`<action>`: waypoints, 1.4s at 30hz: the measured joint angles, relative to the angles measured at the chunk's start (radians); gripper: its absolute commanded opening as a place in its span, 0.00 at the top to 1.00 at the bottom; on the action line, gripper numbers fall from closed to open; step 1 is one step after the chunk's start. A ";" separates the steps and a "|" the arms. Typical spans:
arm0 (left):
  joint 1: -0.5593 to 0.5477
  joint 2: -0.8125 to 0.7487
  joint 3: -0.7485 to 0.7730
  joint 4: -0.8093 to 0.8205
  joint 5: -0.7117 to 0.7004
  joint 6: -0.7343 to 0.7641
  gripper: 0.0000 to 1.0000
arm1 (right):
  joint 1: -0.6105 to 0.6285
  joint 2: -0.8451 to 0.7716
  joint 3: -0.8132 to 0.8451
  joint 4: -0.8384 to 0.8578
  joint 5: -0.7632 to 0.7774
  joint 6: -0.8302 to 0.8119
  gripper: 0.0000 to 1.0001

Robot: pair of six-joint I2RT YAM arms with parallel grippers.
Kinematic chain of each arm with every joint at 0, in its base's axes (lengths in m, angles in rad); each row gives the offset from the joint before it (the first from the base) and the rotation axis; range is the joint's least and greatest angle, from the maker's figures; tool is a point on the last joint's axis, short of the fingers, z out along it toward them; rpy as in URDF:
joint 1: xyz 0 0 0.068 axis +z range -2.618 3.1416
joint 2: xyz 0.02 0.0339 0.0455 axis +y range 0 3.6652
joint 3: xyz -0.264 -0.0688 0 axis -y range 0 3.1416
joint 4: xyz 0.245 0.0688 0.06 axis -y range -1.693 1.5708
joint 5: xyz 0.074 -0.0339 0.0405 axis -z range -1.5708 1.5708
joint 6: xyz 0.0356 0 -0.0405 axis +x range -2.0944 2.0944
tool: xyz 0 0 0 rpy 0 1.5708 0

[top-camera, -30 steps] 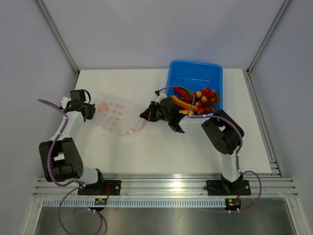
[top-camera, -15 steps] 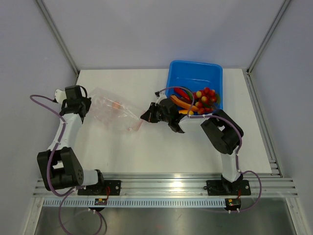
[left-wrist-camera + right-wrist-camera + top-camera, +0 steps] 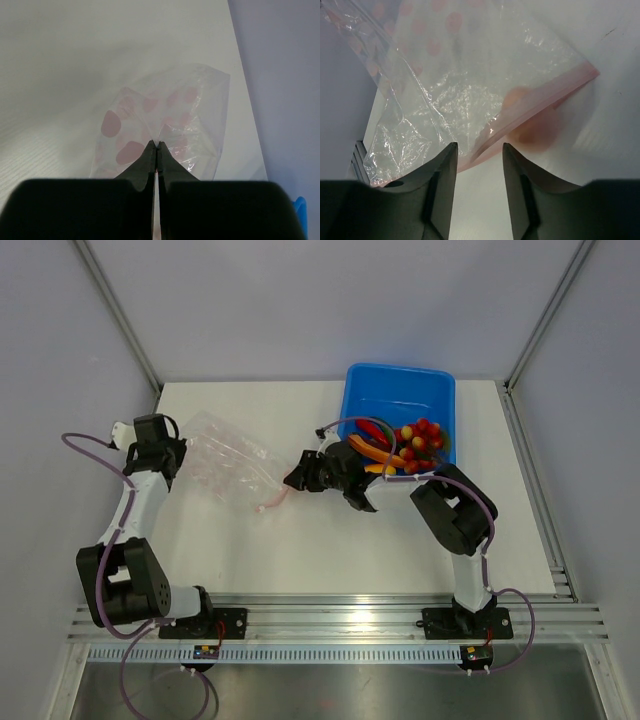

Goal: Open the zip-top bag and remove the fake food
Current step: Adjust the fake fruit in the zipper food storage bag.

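The clear zip-top bag [image 3: 226, 461] lies crumpled left of centre, its pink zipper strip [image 3: 274, 499] pointing at the right arm. My left gripper [image 3: 178, 454] is shut on the bag's far-left edge; the left wrist view shows its fingertips pinching the film [image 3: 158, 145] of the dotted bag [image 3: 170, 112]. My right gripper [image 3: 478, 150] stands open just short of the zipper strip [image 3: 540, 96], holding nothing. A blurred orange-pink piece [image 3: 536, 131] sits at the strip; I cannot tell whether it is inside the bag. Fake food [image 3: 418, 443] lies in the blue tub.
The blue tub [image 3: 398, 390] stands at the back right, right behind the right arm [image 3: 345, 468], holding red grapes, orange pieces [image 3: 372, 452] and other toys. The table's left edge runs close beside the left gripper. Grey walls enclose the back and sides.
My right gripper has opened and let go of the bag's zipper edge. The left gripper moved up and left with the bag's other end.
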 measured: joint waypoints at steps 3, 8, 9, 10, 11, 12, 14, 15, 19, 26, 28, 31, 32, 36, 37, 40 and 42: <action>0.000 0.016 0.000 -0.002 0.000 0.000 1.00 | 0.004 0.000 0.000 -0.004 0.016 -0.008 0.38; 0.000 0.017 -0.001 -0.011 -0.013 0.005 0.83 | 0.011 -0.001 0.000 -0.016 0.040 -0.018 0.33; 0.000 0.017 -0.001 -0.016 -0.016 0.004 0.82 | 0.012 -0.002 0.000 -0.023 0.044 -0.019 0.31; 0.000 0.018 -0.001 -0.021 -0.020 0.002 0.80 | 0.014 -0.003 0.000 -0.031 0.050 -0.024 0.30; 0.000 0.019 0.000 -0.026 -0.023 0.001 0.80 | 0.017 -0.006 0.000 -0.040 0.058 -0.029 0.29; 0.000 0.021 0.000 -0.029 -0.025 0.000 0.80 | 0.019 -0.011 0.000 -0.054 0.067 -0.036 0.26; 0.000 0.025 0.000 -0.040 -0.030 0.000 0.80 | 0.027 -0.021 0.000 -0.078 0.085 -0.056 0.24; 0.000 0.026 0.000 -0.043 -0.032 0.000 0.80 | 0.034 -0.030 0.000 -0.092 0.098 -0.069 0.24; 0.000 0.035 0.006 -0.065 -0.039 0.000 0.76 | 0.054 -0.072 0.000 -0.130 0.134 -0.108 0.24; 0.000 0.048 0.046 -0.133 -0.075 -0.008 0.10 | 0.084 -0.106 0.030 -0.242 0.252 -0.182 0.20; 0.000 0.049 0.069 -0.163 -0.095 -0.016 0.02 | 0.100 -0.109 0.051 -0.282 0.294 -0.220 0.20; 0.000 0.056 0.115 -0.220 -0.121 -0.027 0.01 | 0.116 -0.113 0.080 -0.321 0.342 -0.269 0.16; 0.000 0.060 0.134 -0.240 -0.129 -0.027 0.01 | 0.118 -0.114 0.090 -0.333 0.355 -0.282 0.16; -0.001 0.064 0.200 -0.309 -0.134 -0.034 0.01 | 0.119 -0.114 0.149 -0.411 0.394 -0.298 0.16; -0.004 0.064 0.208 -0.320 -0.133 -0.037 0.01 | 0.119 -0.114 0.163 -0.428 0.402 -0.297 0.16; -0.030 0.064 0.221 -0.354 -0.128 -0.051 0.01 | 0.119 -0.114 0.196 -0.468 0.423 -0.279 0.15; -0.077 0.064 0.219 -0.369 -0.124 -0.068 0.01 | 0.119 -0.114 0.214 -0.505 0.441 -0.249 0.15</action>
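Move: The left fingers pinch the bag's closed end, some 13 cm above the table spot it goes back to, which is about 2 cm back. The last fake fruit, peach-coloured, lies at the bag's mouth, roughly 20 cm to that hand's right and 6 cm back. From the half-open right fingers the fruit is about 3 cm straight ahead and 4 cm below; the zip edge runs 3 cm back and 2 cm left, the blue box 14 cm ahead and 25 cm right. The left fingers let go of the bag's closed end, spreading wide as the hand sinks a little over 2 cm and eases back; it then rises about 3.5 cm and starts swinging right. The right hand opens further, dips slightly, then rises from the zip edge by about 4 cm and drifts right, its fingertips tipping lower. ##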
